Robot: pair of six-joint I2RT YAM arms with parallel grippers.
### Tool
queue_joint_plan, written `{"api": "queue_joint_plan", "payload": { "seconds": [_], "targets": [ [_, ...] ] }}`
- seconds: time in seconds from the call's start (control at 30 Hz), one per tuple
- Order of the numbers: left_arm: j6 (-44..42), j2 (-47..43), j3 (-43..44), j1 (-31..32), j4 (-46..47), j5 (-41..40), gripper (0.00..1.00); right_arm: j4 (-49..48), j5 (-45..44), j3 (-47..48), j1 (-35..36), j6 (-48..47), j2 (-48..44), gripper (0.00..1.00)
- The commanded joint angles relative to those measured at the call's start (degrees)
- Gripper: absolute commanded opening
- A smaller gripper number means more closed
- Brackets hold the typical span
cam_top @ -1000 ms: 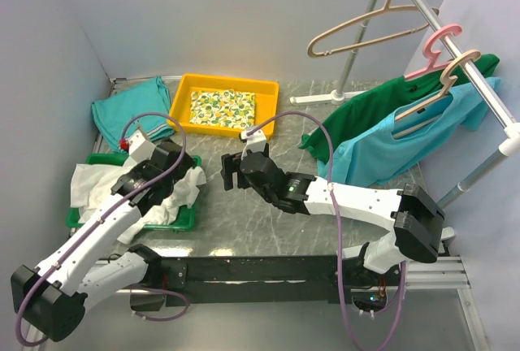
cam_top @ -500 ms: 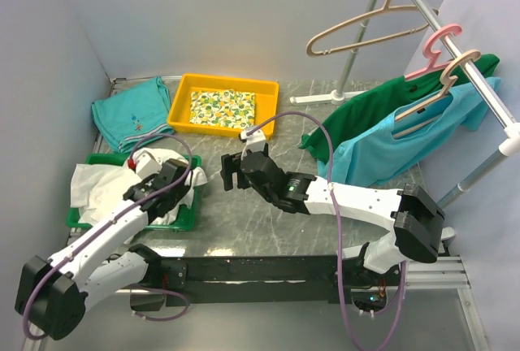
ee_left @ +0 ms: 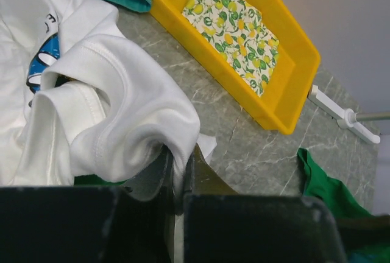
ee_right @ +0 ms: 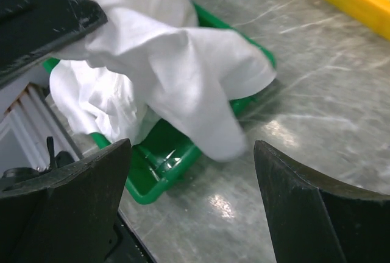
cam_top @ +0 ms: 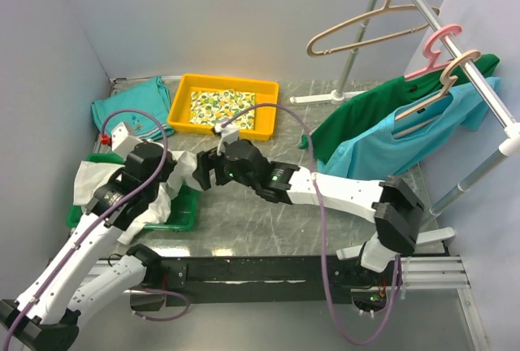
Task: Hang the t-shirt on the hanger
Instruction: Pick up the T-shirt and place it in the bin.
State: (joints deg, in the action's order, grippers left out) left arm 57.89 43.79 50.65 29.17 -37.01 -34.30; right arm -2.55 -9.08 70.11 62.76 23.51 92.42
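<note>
The white t-shirt lies bunched in the green tray at the left. Its blue print shows in the left wrist view. My left gripper is shut on a fold of the t-shirt and holds it up over the tray's right end; the jaws pinch the cloth. My right gripper is open and empty, right beside the raised fold, with the cloth's lower tip just above its fingers. The beige hanger hangs empty on the rack at the back right.
A yellow tray holding a lemon-print cloth stands at the back, with a teal garment to its left. On the rack rail, a green shirt hangs from a pink hanger and a light blue shirt from a tan one.
My left gripper has drawn a fold of the white t-shirt up and right over the tray's end. My right gripper has moved left, up to that fold.
</note>
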Motion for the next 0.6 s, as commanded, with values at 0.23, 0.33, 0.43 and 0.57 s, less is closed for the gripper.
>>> {"api": "queue_joint_plan", "payload": {
  "seconds": [0.23, 0.33, 0.43, 0.57],
  "targets": [
    [-7.34, -1.08, 6.3, 0.1, 1.15, 2.92, 0.01, -1.85, 2.07, 10.23, 2.63, -1.45, 8.3, 0.89],
    [-8.58, -0.46, 6.56, 0.1, 3.34, 8.35, 0.01, 2.09, -3.48, 12.06, 2.63, 0.48, 9.79, 0.83],
    [-8.14, -1.25, 6.3, 0.01, 5.9, 11.26, 0.01, 2.99, -5.94, 12.25, 1.67, 1.54, 10.94, 0.62],
    [-8.67, -0.03, 8.22, 0.1, 7.13, 13.47, 0.16, 1.92, -8.75, 10.13, -0.44, 2.6, 7.43, 0.0]
  ]
}}
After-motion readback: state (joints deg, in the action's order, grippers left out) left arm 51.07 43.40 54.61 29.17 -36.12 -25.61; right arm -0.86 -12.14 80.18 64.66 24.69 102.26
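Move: The right hand, open, is about 5 cm short of the loose flap of the white t-shirt, which lies to its left, about 1 cm ahead and a little lower. The green bin is roughly 22 cm to this hand's left, level with it and 20 cm below; the yellow bin is some 22 cm ahead and 20 cm below. From the left hand, which already holds the shirt, that flap hangs about 5 cm right, 2 cm back and 3 cm below. The right fingers close from wide to almost shut and pinch the hanging flap of the shirt, after the hand has slid about 5 cm left towards the left gripper, dipping nearly 3 cm and coming part of the way back up. Still gripping the cloth, the left hand lifts about 3 cm, then shifts 2 to 3 cm right towards the other hand, turning some 10 degrees clockwise. ##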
